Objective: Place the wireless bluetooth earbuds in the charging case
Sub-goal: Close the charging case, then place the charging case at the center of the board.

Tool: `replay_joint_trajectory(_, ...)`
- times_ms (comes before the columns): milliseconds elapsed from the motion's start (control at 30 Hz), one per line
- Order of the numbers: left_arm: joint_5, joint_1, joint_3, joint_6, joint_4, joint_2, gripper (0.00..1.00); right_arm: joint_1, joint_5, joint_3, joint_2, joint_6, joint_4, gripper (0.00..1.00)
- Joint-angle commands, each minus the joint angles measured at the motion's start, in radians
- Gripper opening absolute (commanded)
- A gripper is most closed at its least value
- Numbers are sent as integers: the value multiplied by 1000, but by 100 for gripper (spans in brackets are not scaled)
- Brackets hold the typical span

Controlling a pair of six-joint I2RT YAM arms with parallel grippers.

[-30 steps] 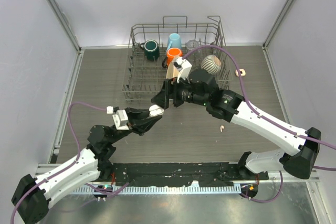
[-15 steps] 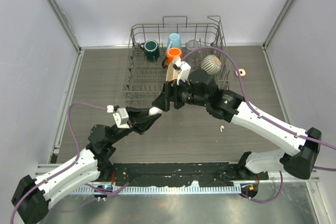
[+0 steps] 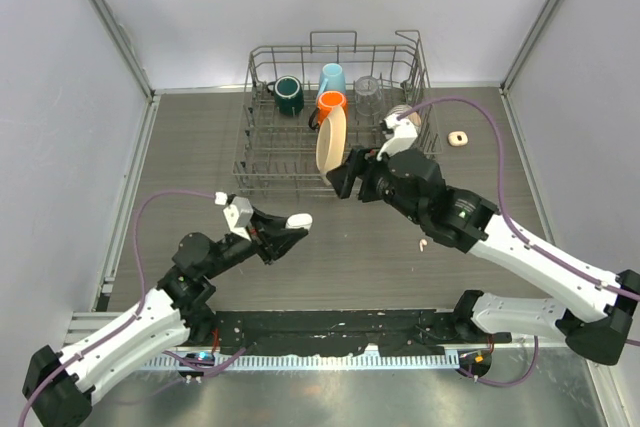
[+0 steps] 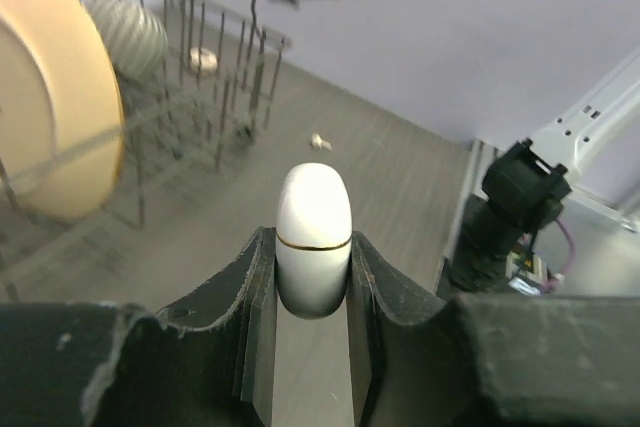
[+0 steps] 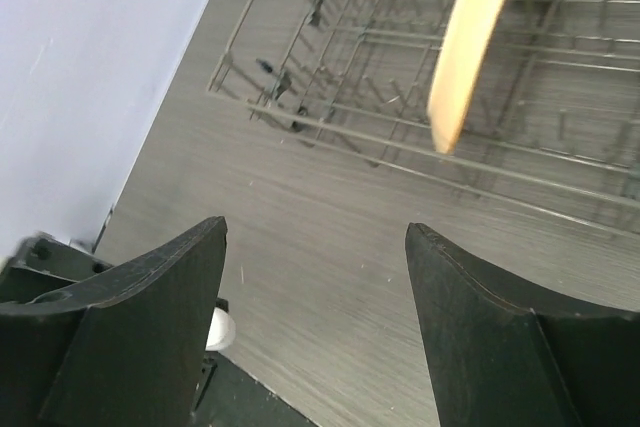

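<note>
My left gripper (image 3: 288, 228) is shut on the white charging case (image 3: 298, 219), held above the table left of centre. In the left wrist view the case (image 4: 313, 237) stands between the fingers (image 4: 255, 292) with its lid seam closed. My right gripper (image 3: 338, 179) is open and empty, up and to the right of the case, near the rack's front; its jaws (image 5: 315, 232) stand wide apart over bare table. One white earbud (image 3: 424, 244) lies on the table below the right arm and also shows in the left wrist view (image 4: 319, 141). The other earbuds are not clearly in view.
A wire dish rack (image 3: 262, 152) stands at the back with a dark green mug (image 3: 289, 95), a light blue mug (image 3: 332, 77), an orange mug (image 3: 331, 102), a cream plate (image 3: 330, 139) and a grey ribbed bowl (image 3: 405, 119). A small cream object (image 3: 458, 138) lies right of the rack.
My right gripper has drawn back from the case, up and to the right, with its jaws open. My left gripper still holds the case and has shifted slightly.
</note>
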State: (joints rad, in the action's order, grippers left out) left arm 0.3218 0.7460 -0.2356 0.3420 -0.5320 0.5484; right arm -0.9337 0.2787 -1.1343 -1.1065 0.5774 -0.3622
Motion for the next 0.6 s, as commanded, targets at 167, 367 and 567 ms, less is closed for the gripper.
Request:
replay_joint_trajectory(167,-9,0,33,518,261,79,0,3,195,48,71,94,34,78)
replay_joint_trajectory(367,-61,-2,93,670,152,203,0,4,194,41,69,98,34,78)
replay_joint_trajectory(567,-108,0,107,722,150,280,0,6,217,57,94,98,32,77)
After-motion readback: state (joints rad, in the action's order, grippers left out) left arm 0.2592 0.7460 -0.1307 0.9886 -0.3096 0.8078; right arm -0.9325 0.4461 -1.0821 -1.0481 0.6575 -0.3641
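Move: The closed white case is already in the left fingers; open table for it lies about 23 cm below that hand and barely 1 cm back. The wire rack's front edge runs some 16 cm ahead of the left hand and 6 cm right, the plate 22 cm ahead and 5 right, a loose earbud 5 ahead and 24 right. From the empty right hand, that table spot is about 9 cm back, 8 left and 29 down. The closed case, still pinched in the left fingers, is carried quickly down about 15 cm towards the open table before the rack, easing back only slightly. On the way the left wrist tips forward and down some 55 degrees, bringing the fingers from slightly raised to below level. The right hand, open and empty, draws about 3 cm right, turning a little clockwise. ##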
